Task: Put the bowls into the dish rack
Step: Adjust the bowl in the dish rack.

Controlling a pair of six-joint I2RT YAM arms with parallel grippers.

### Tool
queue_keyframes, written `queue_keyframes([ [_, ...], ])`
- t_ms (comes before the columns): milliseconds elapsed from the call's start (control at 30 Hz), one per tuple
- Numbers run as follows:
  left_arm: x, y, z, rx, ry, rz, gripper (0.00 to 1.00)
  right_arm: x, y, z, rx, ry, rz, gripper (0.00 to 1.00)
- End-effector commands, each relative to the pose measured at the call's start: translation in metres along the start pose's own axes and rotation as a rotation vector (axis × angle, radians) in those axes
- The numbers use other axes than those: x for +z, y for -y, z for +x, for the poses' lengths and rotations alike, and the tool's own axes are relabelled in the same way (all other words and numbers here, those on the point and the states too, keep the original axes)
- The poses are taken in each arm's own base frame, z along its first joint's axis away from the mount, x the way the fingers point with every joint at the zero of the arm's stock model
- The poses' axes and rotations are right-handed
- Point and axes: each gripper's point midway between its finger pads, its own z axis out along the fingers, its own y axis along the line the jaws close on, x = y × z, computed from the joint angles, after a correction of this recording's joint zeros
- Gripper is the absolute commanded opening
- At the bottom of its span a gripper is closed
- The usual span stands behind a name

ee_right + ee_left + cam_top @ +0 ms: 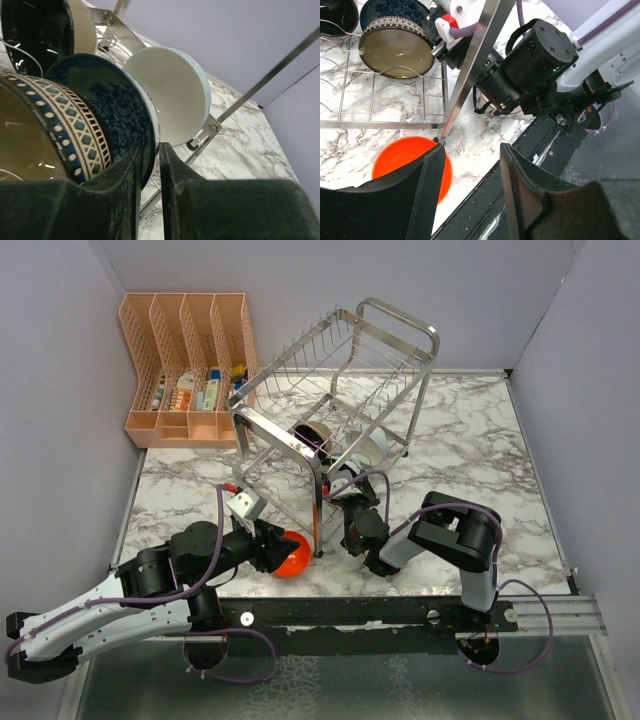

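The steel dish rack (385,335) stands at the back. On its lower tier, bowls stand on edge: a dark one (35,30), a blue-patterned one (112,107) and a plain white one (172,90). My right gripper (150,152) reaches into the rack with its fingers narrowly apart on either side of the blue-patterned bowl's rim. A red-orange bowl (402,157) lies on the marble beside the rack's leg (470,70). My left gripper (472,150) stands open above and just left of it with nothing between its fingers. A beige-pink bowl (495,107) shows partly behind the right wrist.
A peach slotted organiser (190,360) with small items sits at the back left. The rack's front leg and lower wires (385,122) run close to the red-orange bowl. The black base rail (400,612) lines the table's near edge. Grey walls close in both sides.
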Motion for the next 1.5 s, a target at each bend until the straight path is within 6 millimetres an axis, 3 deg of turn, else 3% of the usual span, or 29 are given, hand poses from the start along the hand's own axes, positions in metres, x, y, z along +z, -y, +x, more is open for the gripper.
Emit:
queue_keyframes([
  [0,-0.003,0.001,-0.012,-0.012,0.041,-0.003,0.51,-0.008,0.021,-0.040,0.233,0.129,0.050,0.20],
  [200,-0.003,0.001,-0.011,-0.020,0.041,-0.004,0.51,-0.014,0.020,-0.046,0.254,0.139,0.002,0.20],
  [367,-0.003,0.001,-0.011,-0.025,0.042,-0.002,0.51,-0.016,0.026,-0.046,0.273,0.127,0.003,0.38],
  [567,-0.005,0.002,-0.011,-0.043,0.047,0.002,0.51,-0.015,0.034,-0.049,0.260,0.125,0.041,0.49],
  [833,-0.005,0.000,-0.011,-0.043,0.047,-0.006,0.51,-0.018,0.042,-0.051,0.284,0.100,0.021,0.52],
  [1000,-0.004,0.001,-0.013,-0.042,0.047,-0.006,0.51,-0.021,0.030,-0.050,0.308,0.038,-0.073,0.54],
  [1333,-0.005,-0.003,-0.011,-0.037,0.036,-0.033,0.51,-0.044,0.019,-0.039,0.488,-0.172,-0.262,0.54],
  [1467,-0.003,-0.009,-0.007,-0.038,0.016,-0.067,0.51,-0.050,0.030,-0.033,0.602,-0.241,-0.304,0.55],
])
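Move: At the dish rack, the right hand's slightly parted fingertips are at the near rim of the blue-and-white bowl, whose middle lies about 4 cm ahead and 3 cm left, roughly level. The patterned bowl stands some 6 cm left, level with the hand fore and aft; the white bowl is about 11 cm ahead and 3 cm right. From the idle left hand, the blue-and-white bowl is roughly 23 cm ahead, 13 cm right and 12 cm lower. Opening its fingers to about half, the right hand comes free of the blue-and-white bowl's rim, first easing slightly back, then climbing in steps to about 6 cm and drawing back over 4 cm, away from the bowls. Late on, its left side rolls up some 25 degrees and the fingertips dip a little. ##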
